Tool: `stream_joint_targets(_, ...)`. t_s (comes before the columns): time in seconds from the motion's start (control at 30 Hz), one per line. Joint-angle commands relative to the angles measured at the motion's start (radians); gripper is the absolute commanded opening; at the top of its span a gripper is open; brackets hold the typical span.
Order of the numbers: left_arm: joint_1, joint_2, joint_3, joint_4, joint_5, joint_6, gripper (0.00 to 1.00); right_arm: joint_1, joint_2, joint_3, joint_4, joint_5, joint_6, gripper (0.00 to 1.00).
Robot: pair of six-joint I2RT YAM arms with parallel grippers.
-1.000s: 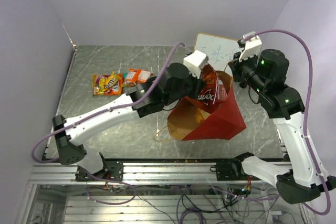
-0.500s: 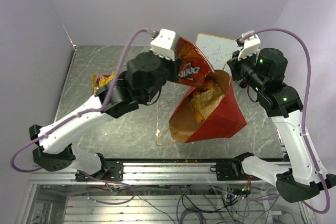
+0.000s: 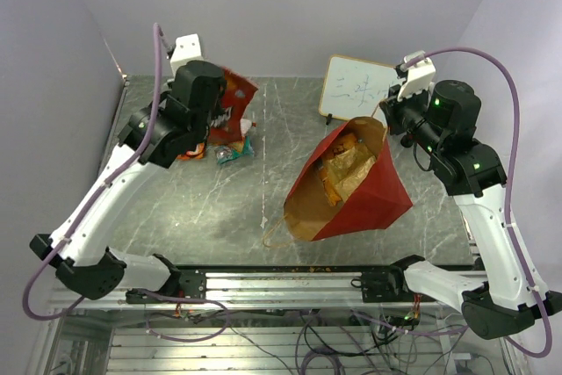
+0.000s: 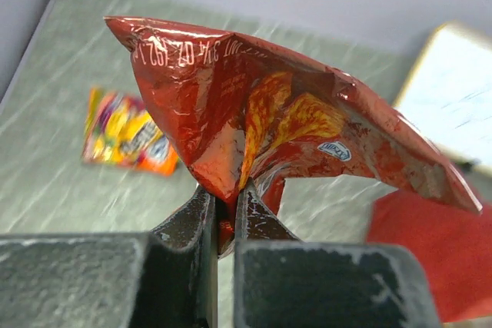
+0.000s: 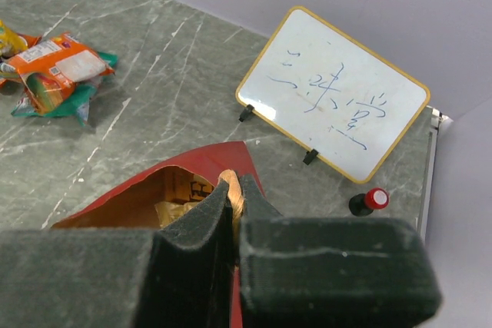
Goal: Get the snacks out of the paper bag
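Note:
My left gripper (image 3: 218,110) (image 4: 227,203) is shut on the lower edge of a red chip bag (image 3: 235,101) (image 4: 292,113) and holds it in the air over the table's far left. Below it lie a yellow-orange pack (image 4: 127,132) and an orange-teal pack (image 3: 235,148) (image 5: 58,67). The red paper bag (image 3: 360,195) (image 5: 207,160) lies tilted at centre right, its mouth facing up and left. A tan-brown chip bag (image 3: 342,164) shows inside it. My right gripper (image 3: 386,120) (image 5: 234,193) is shut on the bag's cord handle at the upper rim.
A small whiteboard (image 3: 356,85) (image 5: 334,105) stands at the back right behind the paper bag. A red-capped black marker (image 5: 369,201) stands beside it. Walls close in on the table at the left, back and right.
My left arm has swung left and back, carrying the red chip bag from just above the paper bag's mouth to over the far left. The right arm has not moved.

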Motion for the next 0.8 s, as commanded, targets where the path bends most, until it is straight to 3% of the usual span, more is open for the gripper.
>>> stream_joint_targets(0.0,0.154,0.012,-0.145,-0.3,0.225,-0.196,0.07,0.001,-0.009,0.032,0.098,-0.008,-0.017,0.0)
stream_joint_targets(0.27,0.367,-0.002,-0.497,-0.3,0.475,-0.182,0.07,0.0,-0.009,0.026,0.101,-0.019,-0.011,0.0)
stream_joint_targets(0.7,0.511,0.132,-0.646,-0.224,0.469,-0.064,0.07,0.0,-0.019,0.02,0.098,-0.008,-0.017,0.0)
stream_joint_targets(0.77,0.546,0.13,-0.661,-0.192,0.472,-0.051,0.14,0.001,-0.023,0.013,0.098,-0.003,-0.019,0.0)
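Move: The left gripper still pinches the Doritos bag high over the table. The bare table spot it is bound for lies roughly 12 cm back, 8 cm left and 40 below. At table height too, the orange-and-teal snack pile is some 12 cm ahead with no sideways offset, and the Skittles bag about 10 cm ahead and 16 left. From the right gripper, which holds the paper bag's rim, that spot is about 43 cm left, 11 back and 39 down. Swing the left gripper steeply down, about 30 cm, drifting some 10 cm left and a little back, away from above the snack pile to the bare table on its near side. Tip the fingers down some 60 degrees on the way and keep the Doritos pinched. Hold the right gripper still on the paper bag's rim. ##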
